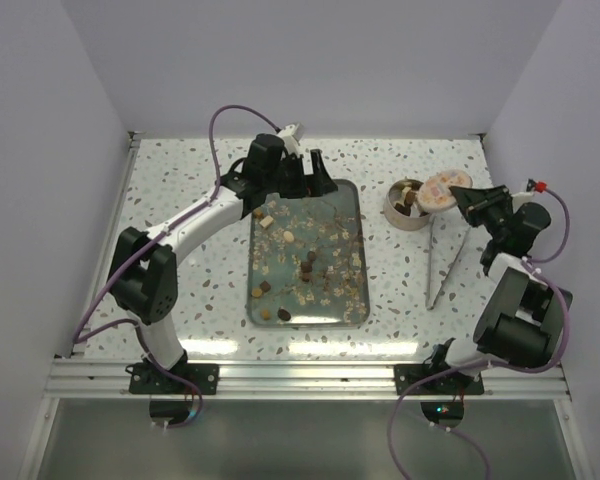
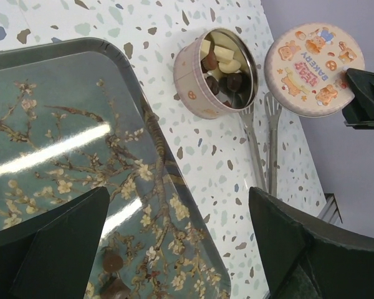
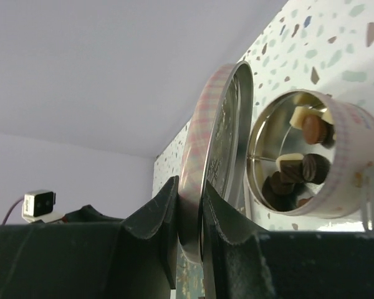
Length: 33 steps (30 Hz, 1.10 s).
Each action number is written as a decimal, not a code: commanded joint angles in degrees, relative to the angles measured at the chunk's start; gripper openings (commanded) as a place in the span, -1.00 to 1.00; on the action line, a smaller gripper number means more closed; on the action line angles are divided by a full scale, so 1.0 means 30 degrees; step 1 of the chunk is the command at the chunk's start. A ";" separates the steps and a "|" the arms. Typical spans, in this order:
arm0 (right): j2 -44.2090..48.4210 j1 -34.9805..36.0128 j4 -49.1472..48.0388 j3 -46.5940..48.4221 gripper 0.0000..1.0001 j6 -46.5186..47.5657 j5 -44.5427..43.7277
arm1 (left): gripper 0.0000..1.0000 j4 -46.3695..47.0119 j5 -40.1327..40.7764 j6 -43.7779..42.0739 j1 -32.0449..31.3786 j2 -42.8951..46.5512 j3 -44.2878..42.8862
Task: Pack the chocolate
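Observation:
Chocolate pieces (image 1: 308, 262), dark brown and cream, lie scattered on a flower-patterned tray (image 1: 310, 322). More chocolate (image 2: 227, 68) fills a round pink tin (image 2: 199, 81) to the right of the tray. My left gripper (image 1: 302, 180) hangs open over the tray's far end with nothing between its fingers (image 2: 68, 243). Two brown pieces (image 2: 112, 261) lie just below it. My right gripper (image 3: 190, 212) is shut on the rim of the tin's lid (image 3: 221, 137), holding it in the air beside the tin (image 3: 355, 156). The lid's bear-printed face (image 2: 313, 68) shows in the left wrist view.
Metal tongs (image 1: 440, 265) lie on the speckled table in front of the tin, their forked ends (image 2: 262, 143) close to it. Pale blossoms are printed among the pieces on the tray (image 2: 50, 112). White walls close in the table on three sides.

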<state>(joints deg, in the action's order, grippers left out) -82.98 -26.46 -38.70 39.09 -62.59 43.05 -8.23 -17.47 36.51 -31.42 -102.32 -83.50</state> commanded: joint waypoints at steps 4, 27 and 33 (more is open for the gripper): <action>-0.0494 -0.1405 -0.5058 -0.0755 -1.00 -0.1578 0.0505 | 0.99 -0.0801 0.0727 -0.1331 0.0044 0.0417 -0.0525; 0.1088 -0.1962 0.1502 0.0358 -1.00 0.7411 -0.4007 | 0.99 -0.0802 0.0727 -0.1389 0.0044 0.0738 0.0119; 0.0298 -0.1728 0.1502 0.0738 -1.00 0.8320 -0.4300 | 0.99 -0.0860 0.0727 -0.1448 0.0073 0.1119 0.0617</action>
<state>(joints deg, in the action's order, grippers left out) -80.90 -32.18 -33.61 38.17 -41.91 31.92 -11.07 -15.62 33.36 -31.40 -101.75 -82.41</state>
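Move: Out at the far right, the right hand grips the bakery-print lid by its edge. The round box of chocolates lies about 11 cm to its left, some 3 cm farther out and 14 cm lower. On the table, roughly 17 cm below that hand, the left serving utensil is about 10 cm back and 2 cm left, the right one 11 cm back and 4 cm right. From the left hand, the box is some 22 cm right, 2 cm ahead and 14 cm below. Carrying the still-pinched lid away from the box, the right hand goes about 8 cm to the right, slowing after a quick start, and sinks 2–3 cm, mostly near the end. The wrist turns clockwise by some 15 degrees and rolls its left side down by about 20, tilting the lid; the fingers keep their grip. ##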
